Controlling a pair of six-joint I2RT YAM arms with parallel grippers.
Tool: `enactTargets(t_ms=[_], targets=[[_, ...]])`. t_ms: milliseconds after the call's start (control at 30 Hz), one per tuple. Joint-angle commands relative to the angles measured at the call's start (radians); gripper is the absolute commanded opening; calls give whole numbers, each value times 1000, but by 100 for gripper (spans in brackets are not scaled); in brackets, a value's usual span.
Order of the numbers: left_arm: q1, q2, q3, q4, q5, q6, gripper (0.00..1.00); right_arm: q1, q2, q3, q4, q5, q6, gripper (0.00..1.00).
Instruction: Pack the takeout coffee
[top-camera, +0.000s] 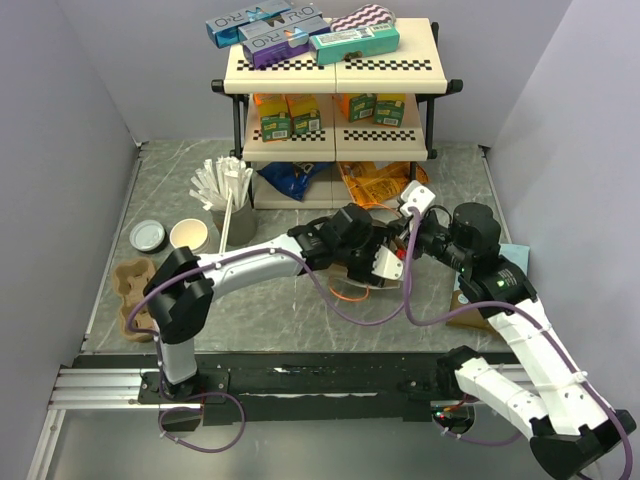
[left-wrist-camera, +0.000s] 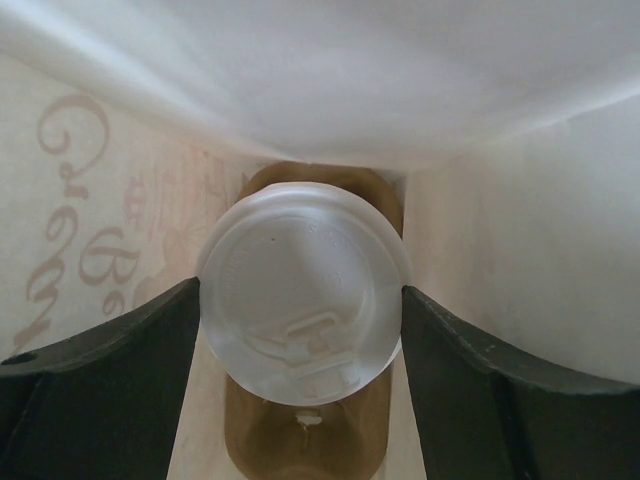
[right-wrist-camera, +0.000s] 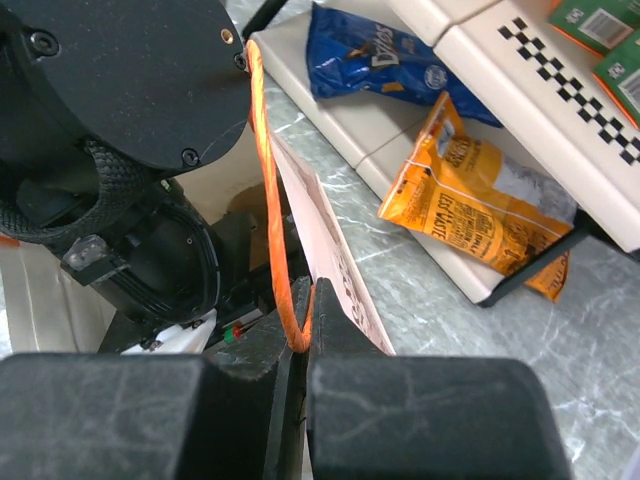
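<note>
In the left wrist view a takeout coffee (left-wrist-camera: 290, 260) capped with a white plastic lid stands upright deep inside a white paper bag (left-wrist-camera: 520, 240), on a brown base. My left gripper (left-wrist-camera: 301, 300) reaches down into the bag, and its dark fingers (left-wrist-camera: 120, 360) press against both sides of the lid. My right gripper (right-wrist-camera: 305, 310) is shut on the bag's orange handle (right-wrist-camera: 268, 180) and holds the bag wall (right-wrist-camera: 325, 240) up. From above, the bag (top-camera: 387, 264) sits at table centre between both arms. An open white paper cup (top-camera: 188, 234) stands at the left.
A loose flat lid (top-camera: 147, 235), a dark cup of white sticks (top-camera: 232, 215) and a brown cardboard carrier (top-camera: 135, 290) are at the left. A three-tier shelf (top-camera: 335, 85) with boxes and snack bags (right-wrist-camera: 480, 200) stands at the back. Grey walls enclose both sides.
</note>
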Motion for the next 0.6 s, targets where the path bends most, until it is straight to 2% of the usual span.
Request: enactTargets(t_ms=[0,67,200,233,267,333,367,467,500,567], targets=[[-3,44,87,-35,-41,-16,1,24,12,23,38,-41,60,0],[-3,66,104,-55,-42,-14,1,20,23,38,27,-17,74,0],[-3,113,176,-102,-44,-9,1,7,66,96,-8,-4,106,17],[-2,132,190,-111,-45,-6,1,2,75,127,-18,-10,109,23],[-2,141,204,-124,-41,-5,1,-7,83,139,-35,-17,112,34],[1,164,242,-136,-32,-9,3,-12,98,168,-45,-12,115,43],[1,173,271,-153,-29,-11,4,-18,100,174,-48,-12,115,52],[6,201,322,-182,-10,-25,11,-42,107,196,-57,-26,116,62],[9,216,334,-197,-4,-32,16,-65,109,205,-60,-30,120,64],[17,238,378,-220,11,-46,17,-88,116,242,-66,-55,130,65]])
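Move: The left hand, deep in the paper bag, still grips the lidded cup; the cup carrier's middle is about 8 cm below that hand and 4 cm to its left. The surrounding bag's middle is some 3 cm to its left and 2 cm higher, and the orange packet some 18 cm ahead and 8 cm below. The right hand pinches the orange handle at its fingertips; from it, the carrier is about 22 cm down, 4 cm back and 5 cm left. The right fingers open wide around the orange handle that they were pinching, while that hand goes about 2.5 cm forward and, partway through, jumps some 2 cm up. The left hand keeps its hold on the cup and moves level about 3 cm forward, then also 3 cm to the right, taking the carrier and paper bag along in the direction of the orange packet; its grip stays unchanged. ##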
